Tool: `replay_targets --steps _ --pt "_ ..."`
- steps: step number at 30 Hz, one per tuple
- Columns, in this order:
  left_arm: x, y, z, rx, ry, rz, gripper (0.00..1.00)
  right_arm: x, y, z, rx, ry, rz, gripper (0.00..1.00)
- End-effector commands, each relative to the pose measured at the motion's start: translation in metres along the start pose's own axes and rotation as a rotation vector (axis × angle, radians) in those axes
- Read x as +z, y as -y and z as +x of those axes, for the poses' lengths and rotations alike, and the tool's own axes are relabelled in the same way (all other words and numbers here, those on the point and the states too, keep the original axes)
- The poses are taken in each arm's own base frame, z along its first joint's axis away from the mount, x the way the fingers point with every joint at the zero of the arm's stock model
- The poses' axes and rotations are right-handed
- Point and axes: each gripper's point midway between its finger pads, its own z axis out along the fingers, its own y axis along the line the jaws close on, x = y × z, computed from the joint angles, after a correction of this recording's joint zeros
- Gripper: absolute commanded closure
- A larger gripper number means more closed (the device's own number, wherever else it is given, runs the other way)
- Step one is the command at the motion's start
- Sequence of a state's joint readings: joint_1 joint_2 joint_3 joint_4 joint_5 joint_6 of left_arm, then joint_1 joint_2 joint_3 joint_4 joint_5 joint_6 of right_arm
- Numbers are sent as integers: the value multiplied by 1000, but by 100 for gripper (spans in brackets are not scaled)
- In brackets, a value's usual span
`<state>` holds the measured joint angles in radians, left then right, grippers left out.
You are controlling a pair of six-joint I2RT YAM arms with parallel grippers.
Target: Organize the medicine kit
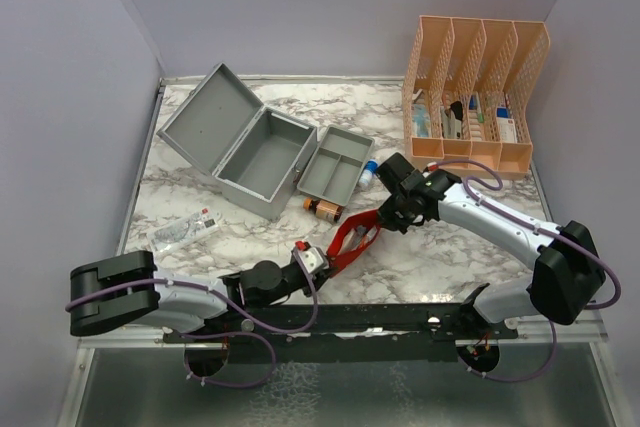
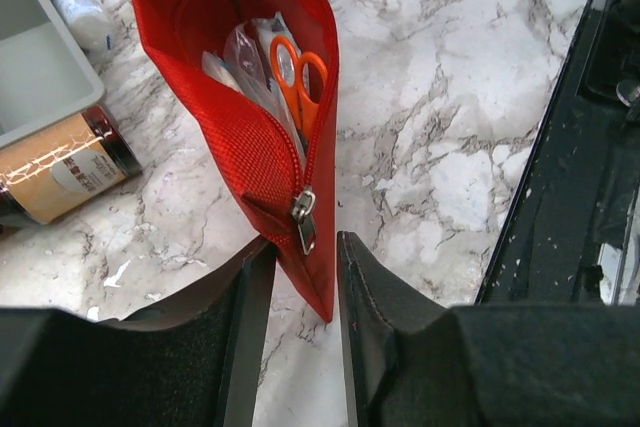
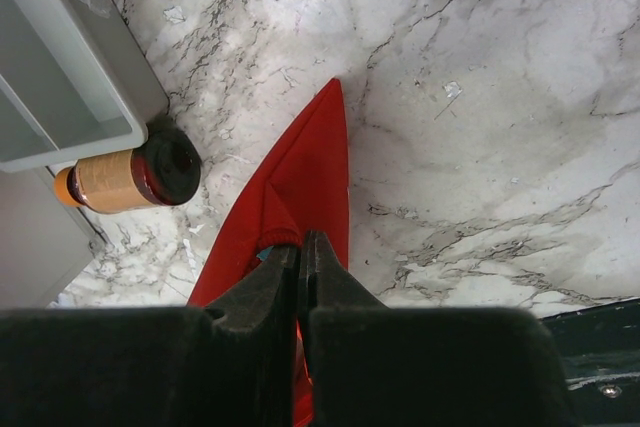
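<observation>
The grey metal medicine kit (image 1: pixel 240 142) stands open at the back left, lid tilted back. Its grey divided tray (image 1: pixel 335 167) lies on the table beside it and shows in the left wrist view (image 2: pixel 40 67). A red pouch (image 1: pixel 352 242) is between both grippers, unzipped. Orange-handled scissors (image 2: pixel 298 67) and clear packets show inside it. My left gripper (image 2: pixel 300 247) is part open around the zipper-end corner of the pouch (image 2: pixel 230 127). My right gripper (image 3: pixel 300 242) is shut on the far edge of the pouch (image 3: pixel 310 167).
A brown bottle (image 1: pixel 322 209) lies by the tray, near the pouch. A white bottle with a blue cap (image 1: pixel 368 171) lies right of the tray. A peach slotted organizer (image 1: pixel 475 87) with boxes stands at the back right. A clear packet (image 1: pixel 185 229) lies at the left.
</observation>
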<state>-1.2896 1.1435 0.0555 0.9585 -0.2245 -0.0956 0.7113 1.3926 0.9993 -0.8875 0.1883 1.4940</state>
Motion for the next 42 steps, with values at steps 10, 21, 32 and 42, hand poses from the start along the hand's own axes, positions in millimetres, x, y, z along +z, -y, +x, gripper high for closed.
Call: replay_targets --steps 10,21,32,42 --pt "7 5 3 -1 3 16 80 -2 -2 1 -4 -11 -28 99" --pt "4 8 -2 8 20 42 81 -2 -1 1 -5 -6 -33 99" --pt "3 13 11 -1 -21 69 68 -2 0 1 -11 -10 -33 99" --pt "7 12 7 15 -15 64 96 -2 1 0 -27 -3 -27 99"
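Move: My left hand, fingers pointing right and a little forward, is partly open at the red pouch's near-left corner; the zipper pull sits about 1 cm forward and 2 cm right, some 1 cm lower. The orange scissors inside lie about 4 cm forward and 5 cm right; the brown bottle stands some 14 cm ahead, 2 cm left and 6 cm down. From my right hand, which already pinches the pouch's far-right part, the pull is roughly 10 cm back and 10 cm left. I work at the zipper corner with short snips of my left fingers: I dip about 2.5 cm while partly closing, rise about 2 cm as they reopen, nip and reopen once more, then ease down again by some 1.5 cm and slightly back, closing the tips on the corner beside the pull. My right hand stays put, keeping its pinch on the far-right part of the pouch. ##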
